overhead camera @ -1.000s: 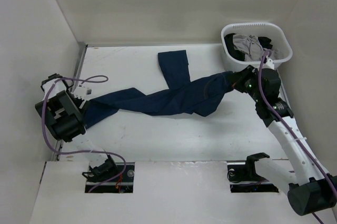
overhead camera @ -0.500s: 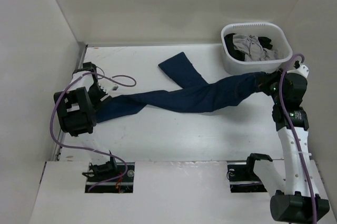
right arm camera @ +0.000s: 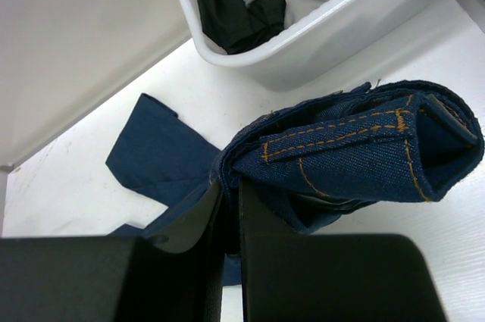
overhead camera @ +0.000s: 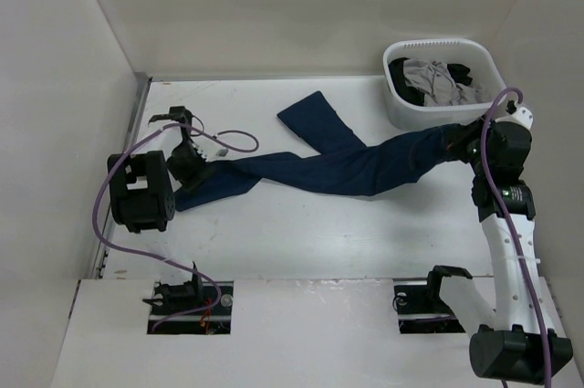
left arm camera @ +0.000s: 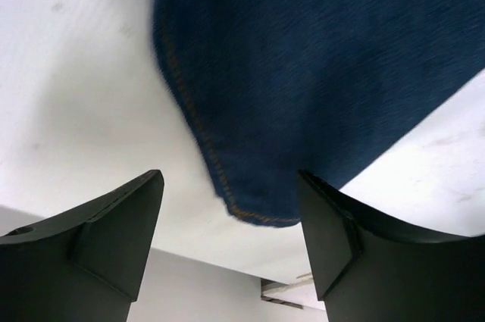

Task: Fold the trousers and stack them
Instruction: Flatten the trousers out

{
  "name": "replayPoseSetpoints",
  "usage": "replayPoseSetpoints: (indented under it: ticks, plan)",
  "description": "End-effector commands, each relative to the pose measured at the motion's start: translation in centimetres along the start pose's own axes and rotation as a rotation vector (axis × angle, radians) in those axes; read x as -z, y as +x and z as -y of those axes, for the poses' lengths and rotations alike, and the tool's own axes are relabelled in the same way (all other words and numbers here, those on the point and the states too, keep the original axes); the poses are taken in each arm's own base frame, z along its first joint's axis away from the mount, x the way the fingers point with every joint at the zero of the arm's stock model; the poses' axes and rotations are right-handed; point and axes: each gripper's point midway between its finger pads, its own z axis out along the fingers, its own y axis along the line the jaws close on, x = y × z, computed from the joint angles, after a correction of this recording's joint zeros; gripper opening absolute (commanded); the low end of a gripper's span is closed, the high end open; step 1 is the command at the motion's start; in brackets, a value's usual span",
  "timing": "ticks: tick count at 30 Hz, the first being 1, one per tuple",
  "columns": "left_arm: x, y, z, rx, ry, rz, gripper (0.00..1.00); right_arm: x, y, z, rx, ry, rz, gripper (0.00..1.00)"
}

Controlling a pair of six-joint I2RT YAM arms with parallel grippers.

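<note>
The dark navy trousers (overhead camera: pixel 347 169) lie stretched across the table from left to right, with one leg angling up to the back middle. My right gripper (overhead camera: pixel 459 142) is shut on the bunched waist end, which shows orange stitching in the right wrist view (right arm camera: pixel 356 159), the fingers pinching a fold (right arm camera: pixel 231 189). My left gripper (overhead camera: pixel 189 165) is at the other end. In the left wrist view its fingers (left arm camera: pixel 229 179) stand wide apart, with the stitched hem of a leg (left arm camera: pixel 318 72) lying just past and between them on the table.
A white basket (overhead camera: pixel 394 107) with grey and black garments stands at the back right, just behind my right gripper; it also shows in the right wrist view (right arm camera: pixel 333 26). White walls enclose the table at the left, back and right.
My right gripper has pulled the waist end to the right, drawing the trousers out long. My left gripper has moved right and toward the back, along with the leg end.
</note>
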Motion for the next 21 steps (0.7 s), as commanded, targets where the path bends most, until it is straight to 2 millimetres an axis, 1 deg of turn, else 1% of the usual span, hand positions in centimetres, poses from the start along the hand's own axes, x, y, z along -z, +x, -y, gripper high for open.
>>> replayPoseSetpoints:
  ticks: [1,2,3,5,6,7,8,10,11,12,13,14,15,16,18,19,21]
  plan:
    - [-1.6,0.7,2.5,0.015,0.109,-0.061,0.67,0.9,-3.9,-1.8,0.028,-0.043,0.117,0.00]
    - [-2.6,1.3,2.4,0.011,0.095,-0.102,0.65,1.0,-4.1,-1.8,0.029,-0.043,0.123,0.00]
    - [-3.5,1.6,1.8,0.019,0.051,-0.128,0.65,1.0,-4.2,-1.8,0.029,-0.043,0.126,0.00]
    - [-4.9,1.3,0.5,0.025,-0.038,-0.145,0.67,1.1,-4.3,-1.9,0.029,-0.046,0.131,0.00]
    - [-5.4,0.9,0.3,0.024,-0.053,-0.142,0.66,1.1,-4.3,-1.9,0.030,-0.048,0.131,0.00]
    - [-5.8,0.5,0.2,0.033,-0.059,-0.134,0.63,1.1,-4.3,-2.1,0.029,-0.053,0.130,0.00]
    - [-5.8,0.1,0.1,0.049,-0.059,-0.124,0.54,1.1,-4.4,-2.3,0.028,-0.057,0.129,0.00]
    - [-5.4,-0.9,-0.5,0.093,-0.069,-0.070,0.15,1.1,-4.4,-2.4,0.024,-0.062,0.128,0.00]
    - [-5.0,-1.2,-1.0,0.111,-0.084,-0.045,0.08,1.2,-4.5,-2.5,0.023,-0.065,0.130,0.00]
    - [-4.0,-1.2,-1.8,0.131,-0.113,-0.012,0.02,1.2,-4.5,-2.6,0.021,-0.068,0.130,0.00]
    - [-3.0,-1.1,-2.6,0.145,-0.142,0.014,0.00,1.4,-4.7,-2.7,0.020,-0.073,0.134,0.00]
    - [-1.2,-1.1,-3.6,0.162,-0.190,0.055,0.00,1.6,-4.9,-2.9,0.020,-0.078,0.142,0.00]
    - [1.5,-0.8,-5.0,0.188,-0.259,0.114,0.00,1.9,-5.1,-3.0,0.021,-0.084,0.149,0.00]
    - [3.5,-0.5,-5.8,0.194,-0.302,0.152,0.00,2.2,-5.2,-3.1,0.021,-0.090,0.156,0.00]
    - [8.7,1.0,-7.3,0.179,-0.428,0.216,0.00,2.7,-5.5,-3.3,0.023,-0.104,0.168,0.00]
    - [11.2,1.9,-7.7,0.153,-0.494,0.232,0.00,2.9,-5.4,-3.4,0.024,-0.111,0.167,0.00]
    - [15.5,4.0,-7.8,0.089,-0.604,0.238,0.00,3.2,-5.2,-3.5,0.023,-0.123,0.167,0.00]
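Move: The end of the near trouser leg lies right under the open left gripper, its hem about 3 cm back, 1 cm to the left and 3 cm below. From the left hand, the other leg's end lies some 32 cm to the right and 17 cm farther out; the bunched waist, still held by the right gripper, is about 65 cm right, roughly level forward and 25 cm higher. From the right hand, the near leg's end is about 65 cm left, 3 cm back and 28 cm down. Lower the left gripper about 3 cm and slightly back onto the near trouser leg, and shut the fingers on the cloth close to the hem. Then lift it fast, some 9 cm up while drawing it left towards the table's left edge and a little forward, swinging the fingers outward some 25 degrees. Keep the waist pinched in the right gripper, letting that hand rise barely 2 cm. ##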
